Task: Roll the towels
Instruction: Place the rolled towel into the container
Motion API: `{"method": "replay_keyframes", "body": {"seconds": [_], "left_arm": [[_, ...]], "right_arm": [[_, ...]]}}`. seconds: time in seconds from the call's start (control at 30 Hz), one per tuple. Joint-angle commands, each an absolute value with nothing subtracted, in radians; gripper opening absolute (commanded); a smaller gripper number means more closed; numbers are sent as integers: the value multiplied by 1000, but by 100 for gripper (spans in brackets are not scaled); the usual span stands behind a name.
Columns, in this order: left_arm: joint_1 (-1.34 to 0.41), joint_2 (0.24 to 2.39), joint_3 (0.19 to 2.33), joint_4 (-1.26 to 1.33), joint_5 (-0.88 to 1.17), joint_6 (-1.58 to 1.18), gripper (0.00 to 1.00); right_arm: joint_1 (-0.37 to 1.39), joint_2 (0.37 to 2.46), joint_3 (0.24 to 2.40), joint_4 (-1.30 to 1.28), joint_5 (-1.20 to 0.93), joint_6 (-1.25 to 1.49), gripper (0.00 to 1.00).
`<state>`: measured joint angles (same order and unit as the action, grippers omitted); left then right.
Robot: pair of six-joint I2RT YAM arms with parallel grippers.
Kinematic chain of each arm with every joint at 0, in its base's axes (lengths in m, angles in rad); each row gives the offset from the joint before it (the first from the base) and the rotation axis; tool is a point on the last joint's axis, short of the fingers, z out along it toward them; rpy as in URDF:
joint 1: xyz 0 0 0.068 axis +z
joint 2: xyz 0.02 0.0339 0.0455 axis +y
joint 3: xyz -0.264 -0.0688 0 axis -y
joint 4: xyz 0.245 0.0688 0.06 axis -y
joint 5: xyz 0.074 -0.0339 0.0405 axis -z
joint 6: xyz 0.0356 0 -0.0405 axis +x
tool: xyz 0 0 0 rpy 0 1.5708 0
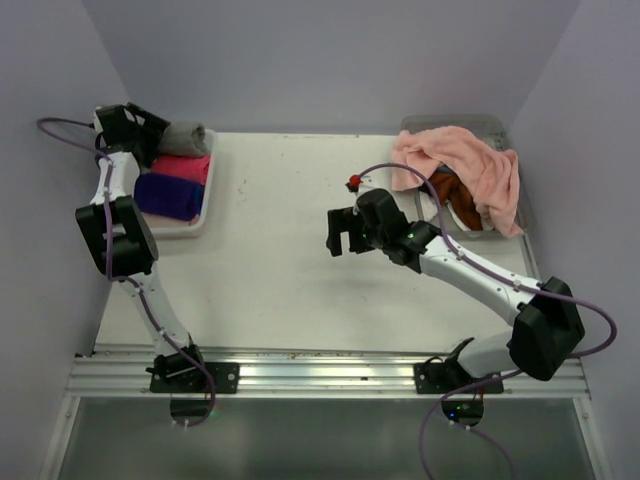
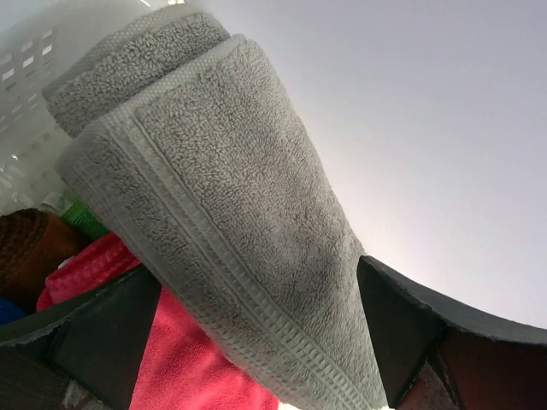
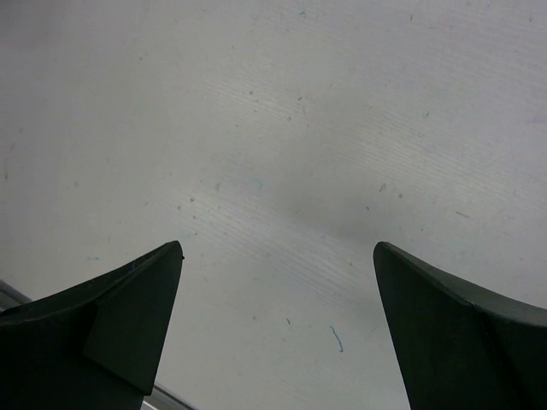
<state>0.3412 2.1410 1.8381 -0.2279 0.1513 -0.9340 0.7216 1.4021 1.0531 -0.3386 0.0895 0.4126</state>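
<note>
A rolled grey towel (image 1: 186, 137) lies at the back of the white tray (image 1: 203, 222), with a rolled hot pink towel (image 1: 182, 167) and a rolled purple towel (image 1: 168, 196) in front of it. My left gripper (image 1: 150, 130) is at the grey roll's left end. In the left wrist view the grey towel (image 2: 214, 188) lies between the wide-apart jaws of the left gripper (image 2: 261, 266); the right finger (image 2: 402, 333) touches it, and hot pink towel (image 2: 179, 359) shows beside the left finger. My right gripper (image 1: 340, 232) (image 3: 278, 248) hangs open over bare table.
A clear bin (image 1: 490, 125) at the back right holds a loose salmon pink towel (image 1: 465, 160) over a rust orange one (image 1: 462, 205). A small red piece (image 1: 352, 183) sits by the right arm's cable. Walls close in on both sides. The tray's slotted white wall (image 2: 26, 77) stands behind the grey roll.
</note>
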Motion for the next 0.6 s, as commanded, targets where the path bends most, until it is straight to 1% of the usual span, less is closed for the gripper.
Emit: {"method": "replay_keyframes", "body": {"seconds": [0.0, 0.17, 0.37, 0.57], "left_arm": [[351, 2106, 1873, -241, 166, -900, 100], [334, 2074, 1847, -267, 138, -905, 100], [298, 1987, 1822, -340, 51, -890, 100], [256, 1888, 1757, -376, 44, -885, 99]], "right_arm": [[727, 1342, 1045, -331, 113, 425, 99], [729, 1325, 1042, -336, 123, 422, 98], [732, 1325, 1046, -339, 126, 414, 98], [730, 1330, 1048, -336, 123, 410, 98]]}}
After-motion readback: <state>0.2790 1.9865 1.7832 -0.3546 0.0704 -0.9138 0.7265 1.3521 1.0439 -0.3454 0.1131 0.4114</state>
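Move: The left hand, already empty and wide open over the container's far left corner, has the rolled gray towel about 6 cm ahead, 4 cm to its right and 5 cm below. The red towel lies some 1 cm back, 5 cm right and 9 cm down; the purple towel about 8 cm back, 2 cm right and 10 cm down. From the right hand, the gray roll lies roughly 34 cm ahead, 43 cm left and 4 cm lower. The left hand, its fingers staying wide open, draws away from the gray roll that already lies in the container: it first eases back towards its base, over about 3 cm in all, then increasingly swings to its right and climbs, some 3.5 cm each way. The wrist keeps nearly the same downward-forward slant, and the retreat gathers speed to the end, leaving the roll ahead of and well below the fingertips. ##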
